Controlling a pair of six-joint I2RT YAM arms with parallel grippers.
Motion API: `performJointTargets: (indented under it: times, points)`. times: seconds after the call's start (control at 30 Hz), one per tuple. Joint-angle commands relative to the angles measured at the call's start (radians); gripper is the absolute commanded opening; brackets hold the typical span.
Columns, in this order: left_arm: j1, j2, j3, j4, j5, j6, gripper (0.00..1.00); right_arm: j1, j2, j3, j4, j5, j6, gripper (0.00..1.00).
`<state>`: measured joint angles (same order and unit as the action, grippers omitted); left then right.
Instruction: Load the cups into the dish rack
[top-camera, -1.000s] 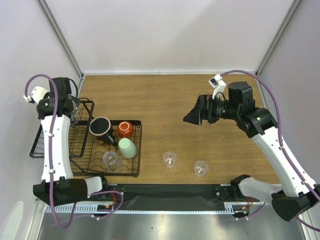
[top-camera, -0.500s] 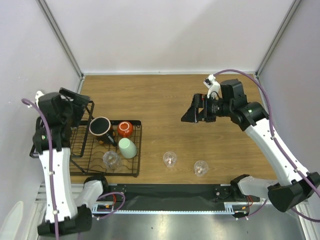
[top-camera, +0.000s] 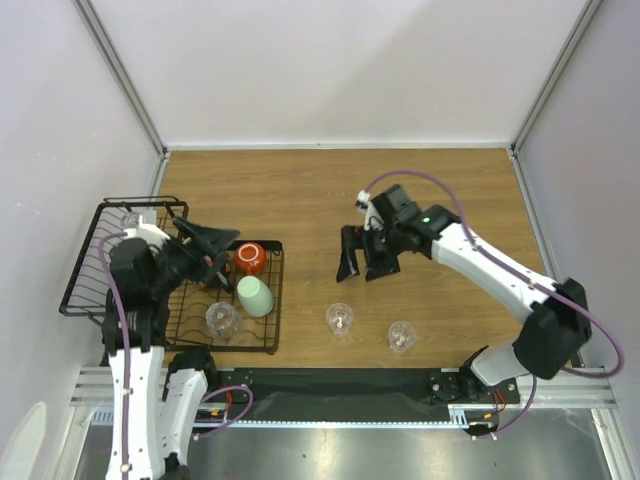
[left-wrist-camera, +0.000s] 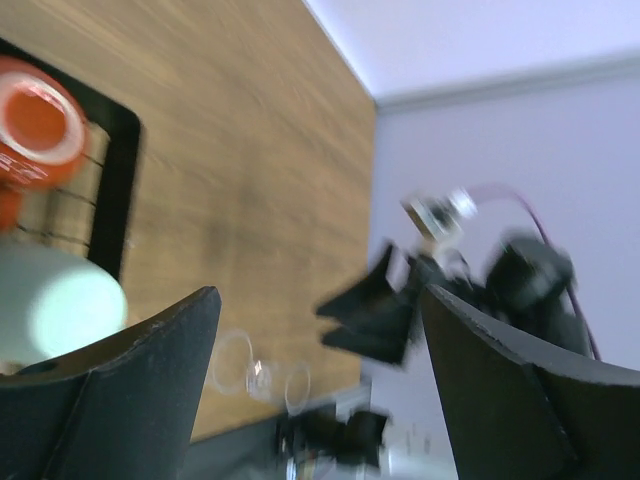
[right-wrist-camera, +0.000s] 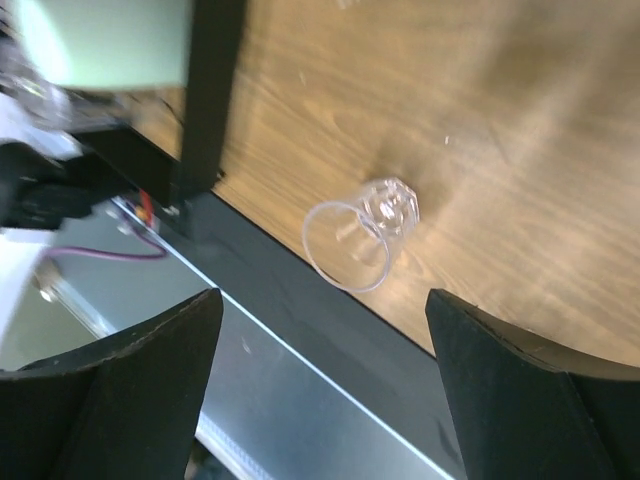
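Note:
The black wire dish rack (top-camera: 272, 300) lies at the left, its taller basket (top-camera: 88, 262) at the far-left end. On its grid sit an orange-red cup (top-camera: 250, 258), a pale mint-green cup (top-camera: 255, 296) and a clear tumbler (top-camera: 222, 318). My left gripper (top-camera: 225, 255) hovers open over the grid and covers the dark mug. Two clear tumblers (top-camera: 340, 318) (top-camera: 402, 335) stand on the table near the front edge. My right gripper (top-camera: 362, 268) hangs open and empty just behind the left one (right-wrist-camera: 355, 235). The left wrist view shows the orange-red cup (left-wrist-camera: 35, 125), the mint cup (left-wrist-camera: 60, 305) and my open left gripper (left-wrist-camera: 318, 295).
A black strip (top-camera: 340, 380) and a metal rail run along the table's near edge, close to the two tumblers. Walls close the table at the back and both sides. The rack's edge (right-wrist-camera: 210, 100) shows at the upper left of the right wrist view.
My left arm swung from the back left down over the rack grid, now covering the dark mug. My right gripper moved left and nearer, toward the tumblers on the table.

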<state>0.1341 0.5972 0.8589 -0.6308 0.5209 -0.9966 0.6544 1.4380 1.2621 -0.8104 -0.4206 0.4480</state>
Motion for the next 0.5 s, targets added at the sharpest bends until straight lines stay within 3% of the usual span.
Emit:
performJointTargets:
  times: [0.0, 0.27, 0.37, 0.47]
  points:
    - [-0.076, -0.060, -0.018, 0.034, 0.110, 0.002, 0.87, 0.048, 0.039, 0.029, -0.025, 0.074, 0.021, 0.89]
    - [-0.379, 0.002, 0.066, -0.116, -0.001, 0.107, 0.91, 0.054, 0.085, -0.024, -0.036, 0.102, 0.037, 0.81]
    - [-0.444, 0.026, 0.051, -0.104, -0.028, 0.069, 0.91, 0.062, 0.088, -0.098, 0.037, 0.053, 0.049, 0.69]
    - [-0.522, 0.030, 0.000, -0.020, -0.084, -0.031, 0.91, 0.068, 0.102, -0.136, 0.086, 0.045, 0.061, 0.65]
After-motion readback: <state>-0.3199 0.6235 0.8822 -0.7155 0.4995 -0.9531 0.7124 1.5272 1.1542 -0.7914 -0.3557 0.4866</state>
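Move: The left-hand one of the two clear cups still on the table stands about 5 cm to the right hand's left, 6 cm back and 13 cm below. The other clear cup is some 15 cm to the right of it and 4 cm nearer the base; the green cup, in the rack, is about 20 cm to its left and 5 cm farther out. From the empty left hand, that same left clear cup lies some 25 cm right, 7 cm back and 24 cm down. The left clear cup is what the right hand comes down on: it sinks about 6.5 cm and eases some 2 cm back, wrist tipping steeper by roughly 10 degrees, while the wide-open fingers draw partly together without reaching the cup. Meanwhile the open left hand swings about 8 cm right and 6 cm back, high over the rack, turning some 25 degrees clockwise. ##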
